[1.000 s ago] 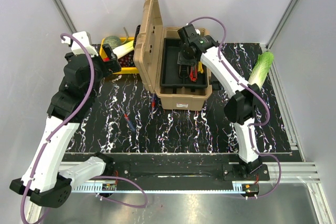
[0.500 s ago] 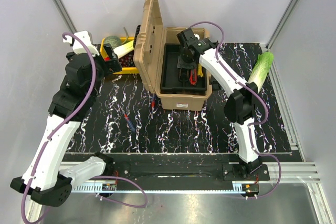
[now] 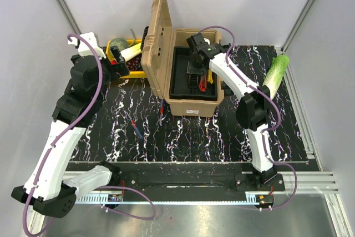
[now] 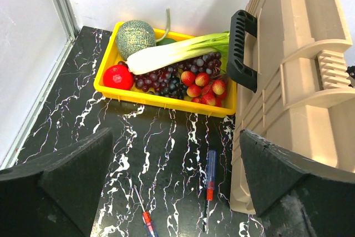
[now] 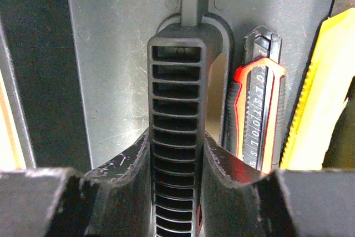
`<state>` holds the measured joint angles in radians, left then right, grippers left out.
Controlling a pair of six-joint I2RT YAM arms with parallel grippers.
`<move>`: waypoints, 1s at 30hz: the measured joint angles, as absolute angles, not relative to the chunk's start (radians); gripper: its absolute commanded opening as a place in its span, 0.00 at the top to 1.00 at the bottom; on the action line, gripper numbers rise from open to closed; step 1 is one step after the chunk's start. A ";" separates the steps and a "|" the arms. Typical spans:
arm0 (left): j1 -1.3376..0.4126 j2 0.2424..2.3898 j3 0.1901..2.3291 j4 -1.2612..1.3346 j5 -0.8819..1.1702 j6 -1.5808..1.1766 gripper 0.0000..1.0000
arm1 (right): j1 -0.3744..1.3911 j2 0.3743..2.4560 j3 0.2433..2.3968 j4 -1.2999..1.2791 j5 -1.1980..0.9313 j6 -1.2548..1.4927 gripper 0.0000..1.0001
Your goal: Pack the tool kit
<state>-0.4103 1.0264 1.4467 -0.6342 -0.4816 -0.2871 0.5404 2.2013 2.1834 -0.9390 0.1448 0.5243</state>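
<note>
The tan toolbox (image 3: 195, 105) stands open at the back centre, its lid (image 3: 155, 37) upright. My right gripper (image 3: 196, 69) reaches down into the black inner tray (image 3: 180, 79). In the right wrist view it (image 5: 176, 159) is shut on the tray's ribbed black centre handle (image 5: 177, 98). A red and black utility knife (image 5: 258, 120) and a yellow tool (image 5: 324, 104) lie in the tray beside it. My left gripper (image 4: 176, 176) hangs open above the table left of the box. Below it lie a blue and red screwdriver (image 4: 210, 177) and a smaller screwdriver (image 4: 145, 217).
A yellow crate (image 4: 166, 99) of fruit and vegetables sits at the back left, next to the lid's black carry handle (image 4: 242, 48). A napa cabbage (image 3: 275, 73) lies at the right edge of the mat. Both screwdrivers (image 3: 161, 112) lie just left of the box front.
My right wrist has lowered slightly into the tray, its grip on the handle unchanged. The left arm has barely moved.
</note>
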 measured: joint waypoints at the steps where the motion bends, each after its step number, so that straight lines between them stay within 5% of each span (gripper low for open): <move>1: -0.410 1.026 1.446 -0.634 -0.482 -0.287 0.01 | 0.540 2.201 2.183 -0.936 0.145 0.524 1.00; 3: -0.410 1.027 1.447 -0.634 -0.482 -0.287 0.01 | 0.539 2.201 2.180 -0.930 0.145 0.524 1.00; 10: -0.410 1.028 1.447 -0.634 -0.482 -0.287 0.01 | 0.538 2.193 2.163 -0.913 0.149 0.526 0.52; 17: -0.404 1.028 1.447 -0.651 -0.485 -0.305 0.01 | 0.540 2.185 2.169 -0.903 0.165 0.529 0.28; 25: -0.352 1.002 1.435 -0.840 -0.566 -0.477 0.01 | 0.540 2.074 2.184 -0.892 0.179 0.495 0.24; 30: -0.171 0.963 1.266 -0.930 -0.442 -0.595 0.01 | 0.540 1.894 2.053 -0.775 0.179 0.467 0.24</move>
<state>-0.1715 0.9630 1.2655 -0.9302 -0.4416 -0.5953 0.5404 1.8938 2.0533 -0.7753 0.1795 0.4671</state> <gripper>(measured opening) 0.988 0.761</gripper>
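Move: My right hand already has the black tray's handle between its fingers, inside the open toolbox. The red knife lies about 4 cm right and 1 cm back, the yellow knife 7 cm right and 2 cm ahead, both 3 cm below. For my left hand, the nearer screwdriver lies roughly 41 cm below, 3 cm back and 1 cm right; the other screwdriver is 5 cm ahead and 13 cm right on the table, the yellow basket some 36 cm straight ahead. I open my right fingers to let go of the tray handle, then lift that hand about 13 cm almost straight up out of the toolbox, tipping its fingers some 20 degrees forward and up. Late on, my open left hand speeds down about 11 cm towards the nearer screwdriver, also swinging left and a little back while it tips downward and turns counter-clockwise. ##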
